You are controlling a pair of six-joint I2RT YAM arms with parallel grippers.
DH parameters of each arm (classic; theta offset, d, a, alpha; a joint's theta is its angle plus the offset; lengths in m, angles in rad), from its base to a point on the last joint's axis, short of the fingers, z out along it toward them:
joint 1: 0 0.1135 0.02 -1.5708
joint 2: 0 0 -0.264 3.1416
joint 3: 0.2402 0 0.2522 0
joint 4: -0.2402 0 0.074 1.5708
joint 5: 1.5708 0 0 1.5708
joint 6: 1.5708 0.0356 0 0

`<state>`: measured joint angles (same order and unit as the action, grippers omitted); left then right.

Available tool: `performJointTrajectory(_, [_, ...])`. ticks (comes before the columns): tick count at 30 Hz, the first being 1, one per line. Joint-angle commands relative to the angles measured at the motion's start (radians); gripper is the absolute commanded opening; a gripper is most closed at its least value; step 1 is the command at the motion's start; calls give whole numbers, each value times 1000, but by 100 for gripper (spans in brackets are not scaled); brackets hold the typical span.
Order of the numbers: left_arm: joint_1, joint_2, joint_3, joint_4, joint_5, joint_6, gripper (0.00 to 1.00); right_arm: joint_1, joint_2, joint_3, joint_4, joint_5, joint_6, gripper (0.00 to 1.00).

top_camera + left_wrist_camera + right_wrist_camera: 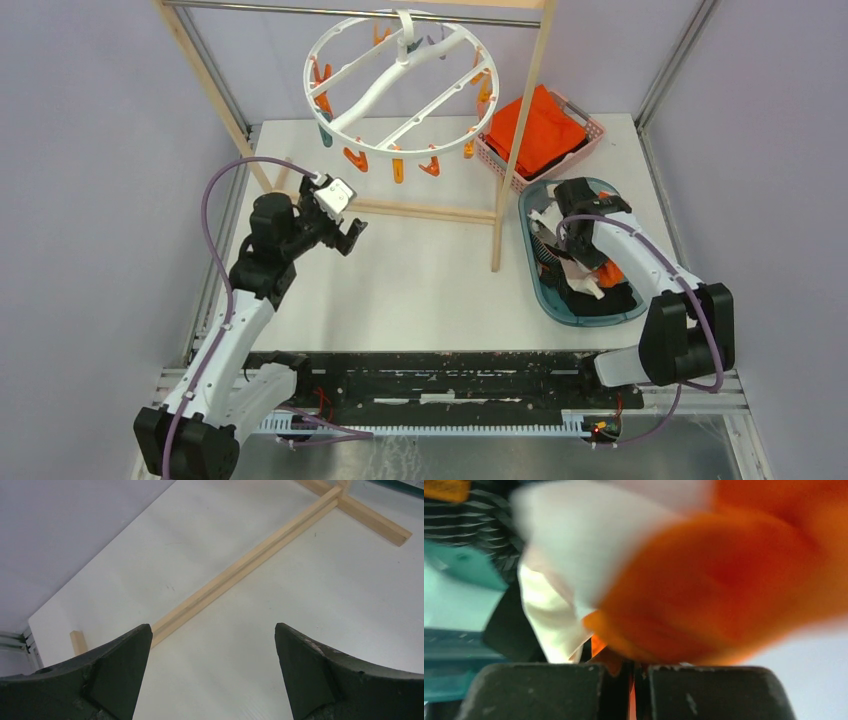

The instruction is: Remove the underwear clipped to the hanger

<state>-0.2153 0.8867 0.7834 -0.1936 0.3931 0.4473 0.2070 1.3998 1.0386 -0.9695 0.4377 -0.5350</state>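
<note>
The white ring hanger [383, 88] hangs by its hook from the metal bar, and its orange pegs [398, 170] dangle with nothing clipped in them. My right gripper [585, 268] is down in the teal basin [533, 262]. In the right wrist view it [634, 672] is shut on the orange underwear [724, 580] with white trim [589, 545]. A black garment [610, 302] lies in the basin's near end. A pale garment [548, 216] lies at its far end. My left gripper [350, 235] [212, 645] is open and empty above the table.
The wooden-post frame [520, 150] stands across the back, and its base rail [235, 570] lies just ahead of my left fingers. A pink basket [597, 128] holding a folded orange cloth [540, 130] sits at the back right, behind the basin.
</note>
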Motion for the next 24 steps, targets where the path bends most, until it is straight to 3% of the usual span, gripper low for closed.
performJointTrajectory(1, [2,-21,-2,-21,-84,55,100,1,7,-12,-125,-294,7,5])
performJointTrajectory(7, [4,-13,-18,-37,-196,52,100,3,50,5,-269,-585,-85,19])
performJointTrajectory(14, [3,-8,-12,-45,-197,47,99,2,-60,124,-365,-749,-123,41])
performJointTrajectory(19, [3,-15,-17,-43,-199,53,100,0,-124,217,-276,-614,-22,63])
performJointTrajectory(24, [4,-18,-19,-40,-196,55,100,-36,-100,260,-141,-359,61,68])
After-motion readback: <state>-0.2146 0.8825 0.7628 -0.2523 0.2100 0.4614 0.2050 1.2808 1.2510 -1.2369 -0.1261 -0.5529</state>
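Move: The right hand, shut on the orange underwear, is low over the blue basket; the basket's middle is about 4 cm to its left, level front to back, and some 8 cm below. The pink basket stands roughly 28 cm ahead and 14 cm left of this hand, the wooden frame's near foot about 25 cm left and 3 cm back. From the left hand, the blue basket is some 62 cm right, 4 cm back and 21 cm down. Right hand sweeps about 11 cm back-left, opening to release orange underwear, then rises 9 cm; left hand drifts left. ##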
